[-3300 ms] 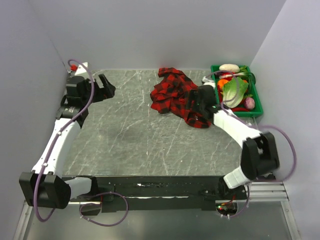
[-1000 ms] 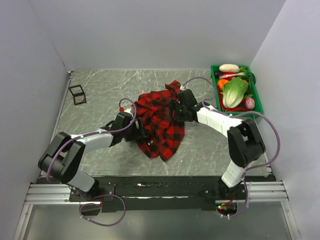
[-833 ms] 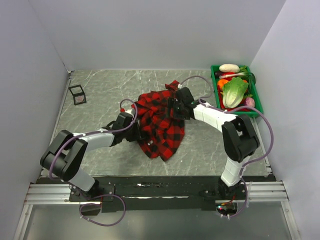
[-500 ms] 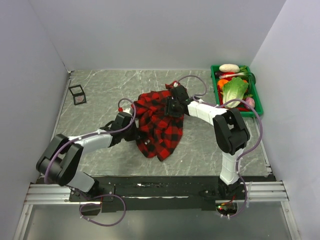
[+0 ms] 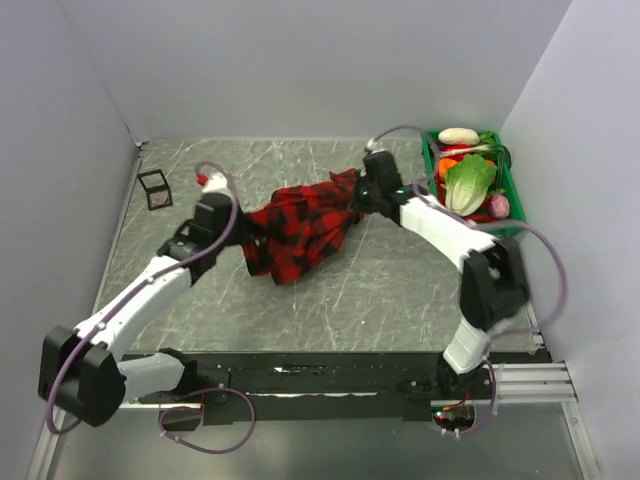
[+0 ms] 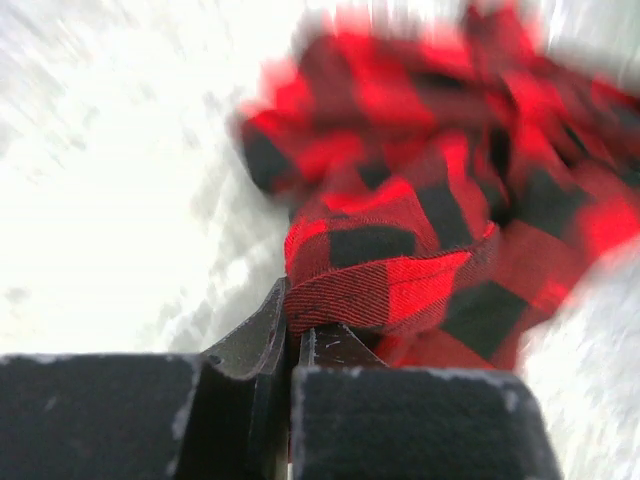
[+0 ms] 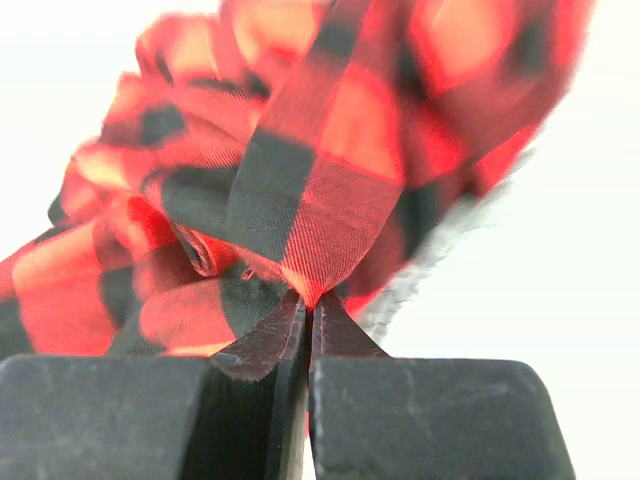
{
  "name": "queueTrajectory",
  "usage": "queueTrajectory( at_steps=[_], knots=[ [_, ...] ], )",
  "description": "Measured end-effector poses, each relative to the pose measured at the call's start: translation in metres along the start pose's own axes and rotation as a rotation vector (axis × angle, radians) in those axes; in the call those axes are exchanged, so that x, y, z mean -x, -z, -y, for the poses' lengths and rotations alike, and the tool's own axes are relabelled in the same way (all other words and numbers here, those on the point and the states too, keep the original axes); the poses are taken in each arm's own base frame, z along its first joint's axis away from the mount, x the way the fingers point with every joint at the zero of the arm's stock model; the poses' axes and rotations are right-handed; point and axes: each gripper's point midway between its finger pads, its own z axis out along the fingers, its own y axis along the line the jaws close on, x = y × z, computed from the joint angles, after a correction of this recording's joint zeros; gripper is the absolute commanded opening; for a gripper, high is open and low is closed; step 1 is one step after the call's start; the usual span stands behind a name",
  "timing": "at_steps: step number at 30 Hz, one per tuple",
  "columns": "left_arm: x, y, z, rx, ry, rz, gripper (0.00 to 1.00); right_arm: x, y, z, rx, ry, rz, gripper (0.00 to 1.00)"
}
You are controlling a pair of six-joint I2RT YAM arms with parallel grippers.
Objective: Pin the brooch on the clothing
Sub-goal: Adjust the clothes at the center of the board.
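The clothing point(image 5: 300, 225), a red-and-black plaid shirt, is bunched and stretched between my two arms at mid table. My left gripper point(image 5: 246, 236) is shut on a fold at its left end. Up close, that fold of the clothing point(image 6: 400, 270) is pinched between the tips of the left gripper point(image 6: 294, 328). My right gripper point(image 5: 361, 192) is shut on the upper right end. In the right wrist view a plaid edge of the clothing point(image 7: 300, 200) runs into the closed tips of the right gripper point(image 7: 308, 302). The brooch is out of view. No printed letters show.
A green tray point(image 5: 516, 190) with lettuce and other vegetables stands at the back right, close to the right arm. A small black open case point(image 5: 153, 188) sits at the back left near the wall. Grey walls bound the marbled tabletop point(image 5: 330, 300) on three sides.
Both grippers have shut on the shirt. The left arm has drawn back to the left and the right gripper has moved toward the back, pulling the shirt out between them.
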Motion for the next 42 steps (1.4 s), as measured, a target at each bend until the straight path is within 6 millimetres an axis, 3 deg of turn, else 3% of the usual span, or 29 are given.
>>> queueTrajectory(
  at_steps=[2,6,9,12,15,18,21,22,25,27,29,34,38,42],
  knots=[
    [0.030,0.007,-0.006,0.003,0.018,0.065,0.01,0.028,0.037,-0.001,-0.003,0.017,0.106,0.00],
    [0.077,0.013,-0.011,0.002,0.038,0.147,0.01,0.075,0.130,-0.006,0.003,0.040,0.348,0.00],
    [0.093,0.012,-0.003,-0.033,0.029,0.152,0.01,0.080,0.180,0.002,-0.006,0.031,0.456,0.00],
    [0.105,0.007,0.004,-0.063,0.013,0.135,0.01,0.056,0.199,0.018,-0.031,0.014,0.458,0.01],
    [0.114,0.001,0.004,-0.075,-0.002,0.115,0.01,0.005,0.185,0.029,-0.043,0.005,0.349,0.04],
    [0.119,-0.006,0.005,-0.094,-0.026,0.094,0.01,-0.063,0.158,0.020,-0.022,0.046,0.166,0.08],
    [0.118,-0.017,0.003,-0.095,-0.057,0.056,0.01,-0.133,0.142,-0.005,0.044,0.126,-0.035,0.34],
    [0.117,-0.020,0.001,-0.092,-0.069,0.045,0.01,-0.148,0.140,-0.015,0.068,0.150,-0.084,0.55],
    [0.112,-0.024,-0.001,-0.097,-0.111,0.020,0.01,-0.174,0.141,-0.035,0.129,0.212,-0.160,0.81],
    [0.110,-0.023,-0.001,-0.117,-0.147,0.023,0.01,-0.173,0.141,-0.040,0.137,0.225,-0.163,0.84],
    [0.107,-0.019,0.000,-0.134,-0.180,0.022,0.01,-0.156,0.140,-0.045,0.136,0.227,-0.125,0.85],
    [0.102,-0.009,-0.005,-0.133,-0.247,0.017,0.01,-0.075,0.123,-0.062,0.127,0.181,0.035,0.85],
    [0.089,-0.005,-0.012,-0.120,-0.259,0.004,0.01,-0.021,0.084,-0.059,0.042,0.163,0.094,0.86],
    [0.070,-0.003,-0.023,-0.100,-0.257,-0.028,0.01,-0.011,0.031,-0.039,-0.049,0.162,0.051,0.87]
  ],
)
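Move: Both hands already pinch the red plaid clothes. Their bunched middle lies about 9 cm right of the left hand, 2 cm farther out and 7 cm lower; from the right hand it is some 11 cm left, 6 cm back and 6 cm lower. The crate of vegetables sits roughly 24 cm right of the right hand and 6 cm farther out; the small dark box is some 20 cm left of the left hand and 15 cm ahead. Up and back, fast, the right hand flings its end of the clothes: rising about 17 cm, then sweeping down and towards the base to some 23 cm back, where the fingers open and let go, before it returns forward over the clothes, open. The left hand keeps its pinch, lifting and reaching forward, then easing back and down while turning slightly clockwise. ##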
